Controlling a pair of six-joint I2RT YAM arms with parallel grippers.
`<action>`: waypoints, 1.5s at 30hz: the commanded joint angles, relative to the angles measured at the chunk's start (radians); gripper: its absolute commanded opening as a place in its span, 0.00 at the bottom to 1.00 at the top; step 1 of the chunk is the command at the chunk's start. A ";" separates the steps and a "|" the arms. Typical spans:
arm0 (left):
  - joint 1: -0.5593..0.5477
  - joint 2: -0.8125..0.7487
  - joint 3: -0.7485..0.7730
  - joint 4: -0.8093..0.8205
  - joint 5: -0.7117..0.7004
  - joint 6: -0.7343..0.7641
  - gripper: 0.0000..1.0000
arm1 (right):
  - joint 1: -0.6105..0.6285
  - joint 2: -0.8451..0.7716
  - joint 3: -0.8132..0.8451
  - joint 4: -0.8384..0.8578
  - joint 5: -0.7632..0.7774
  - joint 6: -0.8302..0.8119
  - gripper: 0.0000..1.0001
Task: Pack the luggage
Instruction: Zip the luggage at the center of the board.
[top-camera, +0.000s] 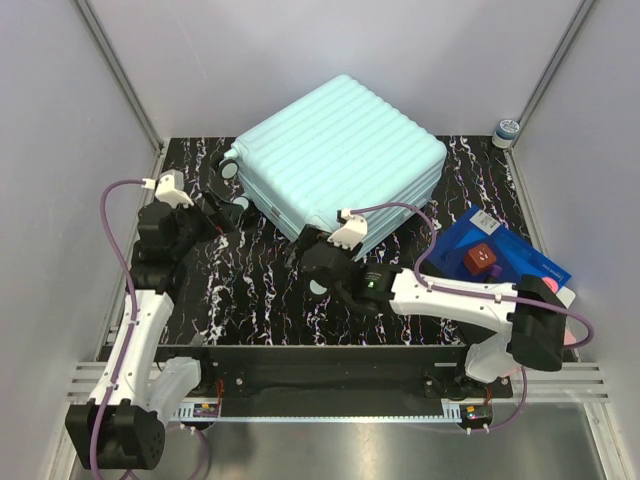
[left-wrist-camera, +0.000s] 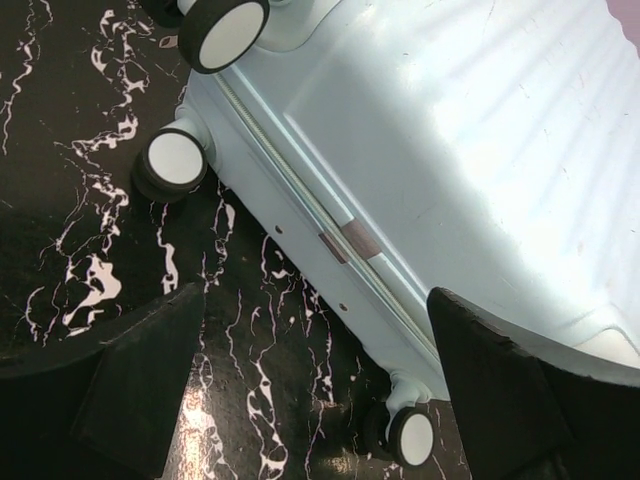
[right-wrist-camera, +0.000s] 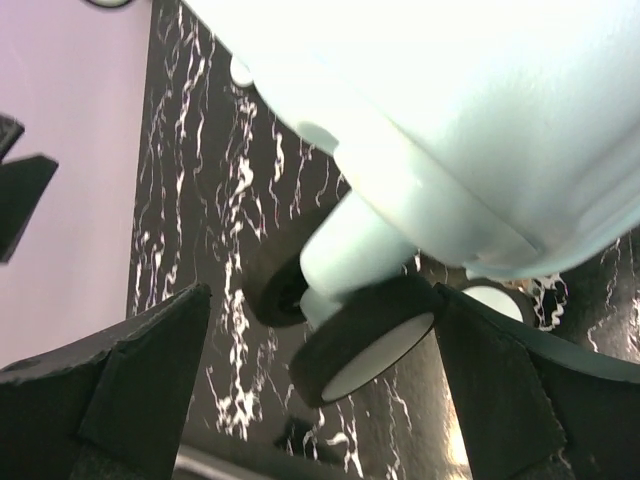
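Note:
The luggage (top-camera: 340, 155) is a mint-green ribbed suitcase lying shut on the black marbled table (top-camera: 250, 290), its wheeled end turned toward the arms. My left gripper (top-camera: 222, 218) hovers open by the left wheels. In the left wrist view its fingers (left-wrist-camera: 140, 390) straddle bare table and the suitcase's lower edge (left-wrist-camera: 450, 150), with a wheel (left-wrist-camera: 410, 435) low between them. My right gripper (top-camera: 303, 250) is open at the near corner. In the right wrist view a corner wheel (right-wrist-camera: 365, 340) sits between the fingers, close against the right finger (right-wrist-camera: 510, 390). Neither gripper grips anything.
A flat blue box (top-camera: 520, 262) lies at the right of the table with a small red-brown block (top-camera: 480, 258) on it. A small capped jar (top-camera: 507, 130) stands in the back right corner. Grey walls close in on both sides.

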 joint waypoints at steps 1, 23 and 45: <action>0.005 -0.024 -0.011 0.079 0.047 -0.019 0.99 | 0.011 0.047 0.072 0.016 0.145 0.064 0.97; 0.039 -0.043 -0.032 0.085 0.021 -0.025 0.99 | 0.014 0.084 0.066 -0.069 0.243 0.078 0.00; -0.110 0.079 0.053 0.178 -0.072 0.119 0.99 | 0.012 -0.487 -0.316 -0.244 0.367 -0.114 0.00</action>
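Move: The luggage's near upper wheel lies about 3 cm ahead of the open right hand, 1 cm left and 2 cm lower. The lower wheel is almost straight beneath it, some 15 cm below the hand, 1 cm ahead and 1 cm right. The left corner's upper wheel is about 18 cm ahead and 17 cm left, at hand height. From the left hand, the near upper wheel lies some 19 cm right, 5 cm back and slightly lower. The right hand eases forward, closes on the near upper wheel and drags it about 14 cm right. ##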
